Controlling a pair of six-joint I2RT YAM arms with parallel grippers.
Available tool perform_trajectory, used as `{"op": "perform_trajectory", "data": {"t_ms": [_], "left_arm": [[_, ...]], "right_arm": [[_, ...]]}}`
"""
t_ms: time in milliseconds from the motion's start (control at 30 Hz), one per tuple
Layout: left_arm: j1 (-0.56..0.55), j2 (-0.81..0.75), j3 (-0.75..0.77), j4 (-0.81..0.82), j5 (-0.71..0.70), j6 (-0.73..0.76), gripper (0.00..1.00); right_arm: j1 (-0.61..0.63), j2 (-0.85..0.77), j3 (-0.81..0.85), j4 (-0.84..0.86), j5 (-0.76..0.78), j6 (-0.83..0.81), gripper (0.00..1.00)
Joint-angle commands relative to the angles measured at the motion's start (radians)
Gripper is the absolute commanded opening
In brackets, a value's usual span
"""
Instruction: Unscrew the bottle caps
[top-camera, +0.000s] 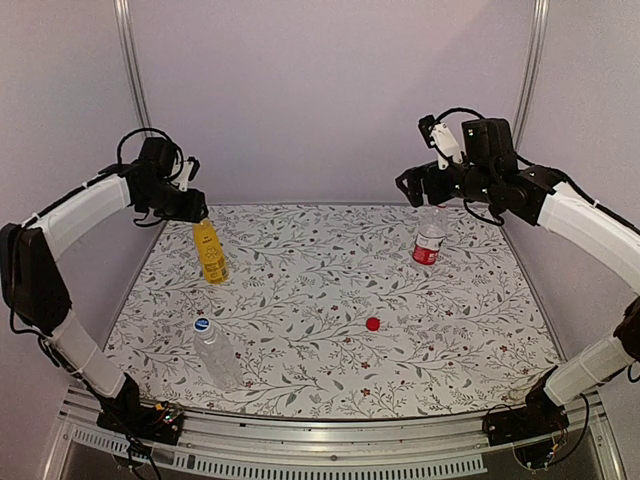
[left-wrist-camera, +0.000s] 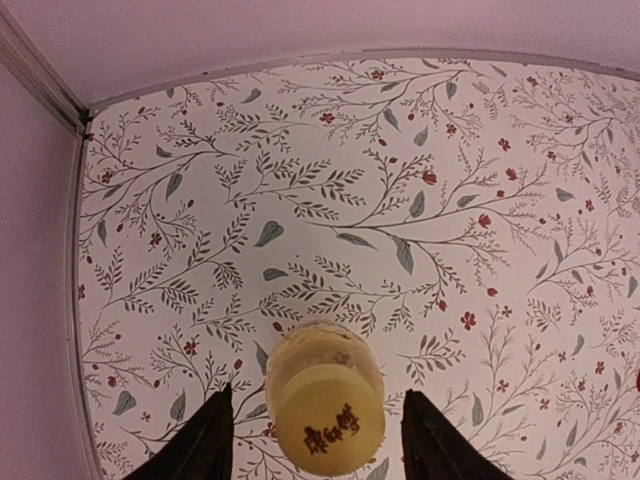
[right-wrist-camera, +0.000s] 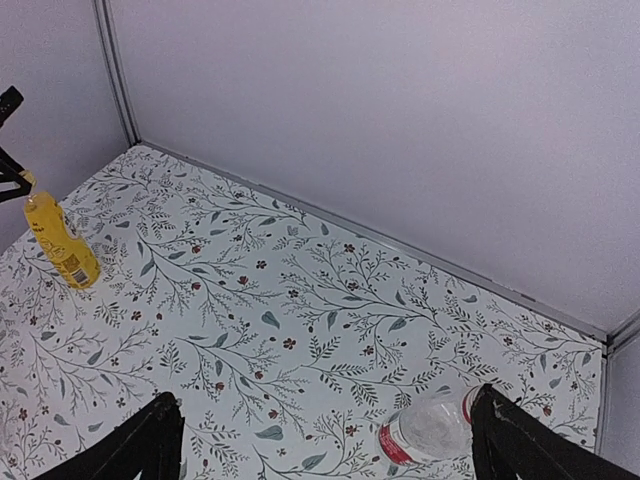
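The bottle of yellow-orange liquid (top-camera: 210, 253) stands upright at the back left. My left gripper (top-camera: 197, 215) is at its top. In the left wrist view its yellow cap (left-wrist-camera: 330, 420) sits between my left gripper's (left-wrist-camera: 317, 395) black fingers (left-wrist-camera: 205, 445), with a gap showing on each side. The red-labelled clear bottle (top-camera: 429, 243) stands at the back right with a red cap on its neck. My right gripper (top-camera: 425, 190) hovers open above it, the bottle (right-wrist-camera: 425, 432) close to its right finger. A red cap (top-camera: 373, 323) lies loose on the mat. The clear unlabelled bottle (top-camera: 216, 352) wears a blue cap (top-camera: 202, 324).
A floral mat (top-camera: 320, 290) covers the table, with pale walls on three sides and a metal rail (top-camera: 330, 430) along the near edge. The yellow-orange bottle (right-wrist-camera: 62, 243) also shows far left in the right wrist view.
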Motion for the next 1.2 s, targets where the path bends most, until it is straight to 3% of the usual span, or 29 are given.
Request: {"op": "perform_trajectory", "data": {"t_ms": [0,233,367,467,633,700,933,1167], "left_arm": [[0.011,0.023,0.034,-0.016,0.028,0.005,0.54],[0.012,0.057,0.048,-0.016,0.037,0.013,0.42],[0.004,0.039,0.063,-0.023,0.089,0.001,0.25],[-0.046,-0.025,0.07,-0.01,0.179,0.019,0.15],[-0.189,-0.131,0.087,0.051,0.485,0.06,0.13],[-0.241,-0.145,0.105,0.08,0.589,0.041,0.12],[-0.374,-0.154,0.136,0.223,0.683,-0.058,0.12],[-0.402,-0.196,0.068,0.452,0.75,-0.189,0.08]], "right_arm": [[0.007,-0.015,-0.006,0.011,-0.015,-0.009,0.99],[0.007,-0.013,0.014,0.002,-0.038,-0.013,0.99],[0.007,-0.013,0.031,-0.011,-0.052,-0.017,0.99],[0.008,-0.017,0.039,-0.007,-0.167,-0.037,0.99],[0.015,-0.011,0.069,0.019,-0.552,-0.077,0.99],[0.04,0.019,0.111,-0.009,-0.634,-0.094,0.99],[0.158,0.103,0.202,-0.098,-0.665,-0.222,0.99],[0.206,0.148,0.219,-0.145,-0.624,-0.244,0.99]]}}
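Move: The yellow bottle stands upright under the left hand, its cap already between the part-open fingers about 1 cm below and 1 cm ahead, its middle some 11 cm below; the clear bottle is about 31 cm back and 8 cm right of that hand. From the right hand the yellow bottle is roughly 56 cm left, 5 ahead and 23 below. The red-label bottle stands 10 cm ahead, 9 right and 23 below the right hand; the loose red cap lies 12 back, 8 left, 33 below. The yellow bottle's cap is pinched as the left fingers sink about 1 cm and close; the left hand then swings the bottle right about 24 cm, up 18 and back 14, turning clockwise and tipping it. The right hand, fingers wide, waits, then comes about 15 cm left and 12 back towards the bottle's lower body, turning some 50 degrees counter-clockwise. ##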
